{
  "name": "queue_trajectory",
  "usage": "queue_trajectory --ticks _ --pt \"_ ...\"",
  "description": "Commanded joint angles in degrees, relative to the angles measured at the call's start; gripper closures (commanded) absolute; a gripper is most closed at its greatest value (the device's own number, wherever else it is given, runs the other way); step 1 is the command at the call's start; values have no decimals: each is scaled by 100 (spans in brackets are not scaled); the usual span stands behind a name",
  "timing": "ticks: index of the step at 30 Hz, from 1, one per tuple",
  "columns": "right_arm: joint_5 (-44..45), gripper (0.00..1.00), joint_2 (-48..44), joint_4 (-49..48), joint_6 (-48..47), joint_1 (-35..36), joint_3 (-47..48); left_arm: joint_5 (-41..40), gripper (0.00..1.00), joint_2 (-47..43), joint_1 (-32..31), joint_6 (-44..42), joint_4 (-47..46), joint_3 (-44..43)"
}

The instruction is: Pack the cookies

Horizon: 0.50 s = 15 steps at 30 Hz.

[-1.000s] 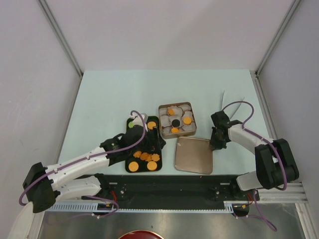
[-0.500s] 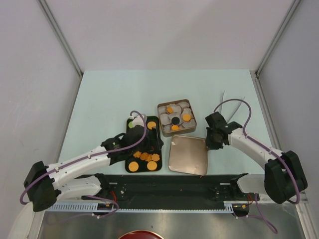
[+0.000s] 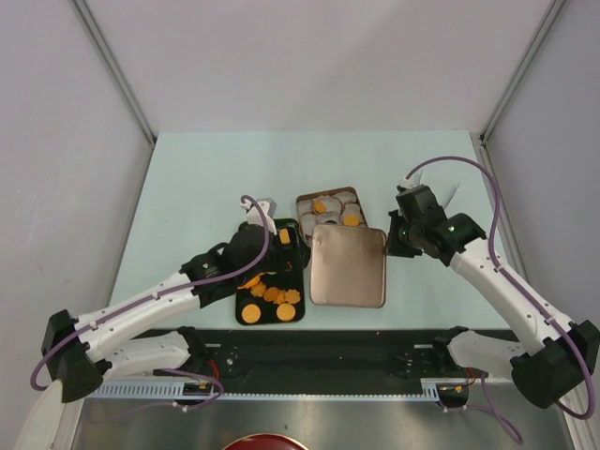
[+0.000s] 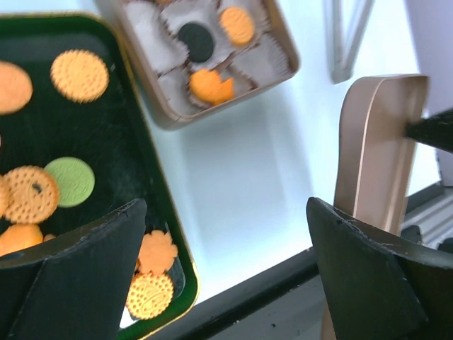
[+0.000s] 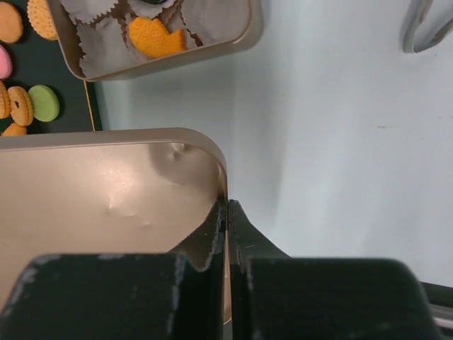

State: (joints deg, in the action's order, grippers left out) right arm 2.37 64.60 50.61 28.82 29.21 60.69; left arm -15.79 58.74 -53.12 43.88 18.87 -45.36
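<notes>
Several cookies [image 3: 272, 295], mostly round and orange, lie on a black tray [image 3: 292, 272]; the left wrist view shows them [image 4: 78, 74] with one green one. More cookies [image 3: 321, 206] sit in white paper cups inside a tan tin [image 3: 302, 202]. My right gripper [image 3: 391, 246] is shut on the rim of the tin's lid [image 3: 349, 265], pinched between its fingertips [image 5: 226, 212]. The lid hangs over the tin's near part and hides it. My left gripper [image 3: 267, 246] hovers open above the tray, with nothing between its fingers [image 4: 78, 269].
A thin white piece [image 3: 455, 192] lies on the table at the far right, behind the right arm. A black rail [image 3: 319, 342] runs along the table's near edge. Grey walls close in the sides and back.
My right gripper has lifted the lid off the table and carried it left and away, over the tin's near side. The left arm has risen slightly.
</notes>
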Motion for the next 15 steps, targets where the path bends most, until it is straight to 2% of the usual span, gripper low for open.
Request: queue_trajectory --ticks 1,5,9,15 --pt "-184 100 158 -60 -140 67 391 287 0 -205 -23 -406 -735 -218" --pt "-273 100 228 -78 -201 85 497 305 0 -310 -23 -407 -850 -245" --pt "-246 100 185 19 -298 -47 549 -606 0 -688 4 -134 -562 -227" --pt "-281 100 88 54 -333 -214 611 -961 0 -1066 241 -195 -296 -263"
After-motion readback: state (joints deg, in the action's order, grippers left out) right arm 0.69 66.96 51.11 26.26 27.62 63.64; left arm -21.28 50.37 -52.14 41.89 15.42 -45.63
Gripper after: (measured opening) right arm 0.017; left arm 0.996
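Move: The lid is in the air, still pinched by the right hand near its far right corner; its middle lies about 11 cm right and 4 cm back of the left hand, at almost the same height. The box is about 13 cm ahead, 8 cm right and 15 cm below that hand; the cookie tray is 8 cm left, 2 cm ahead and 18 cm below. From the right hand, the box sits about 12 cm ahead, 12 cm left and 14 cm below. The left hand, wide open and empty, rises about 6 cm from beside the lid's left rim, edging slightly right at first and then swinging about 3 cm left with a little forward, while its fingers tip upward some 10 degrees, so that it backs up and away from the lid over the cookie tray. The right hand keeps its pinch on the lid's right rim and holds it nearly still in the air, easing only about 1 cm forward and a touch up. ##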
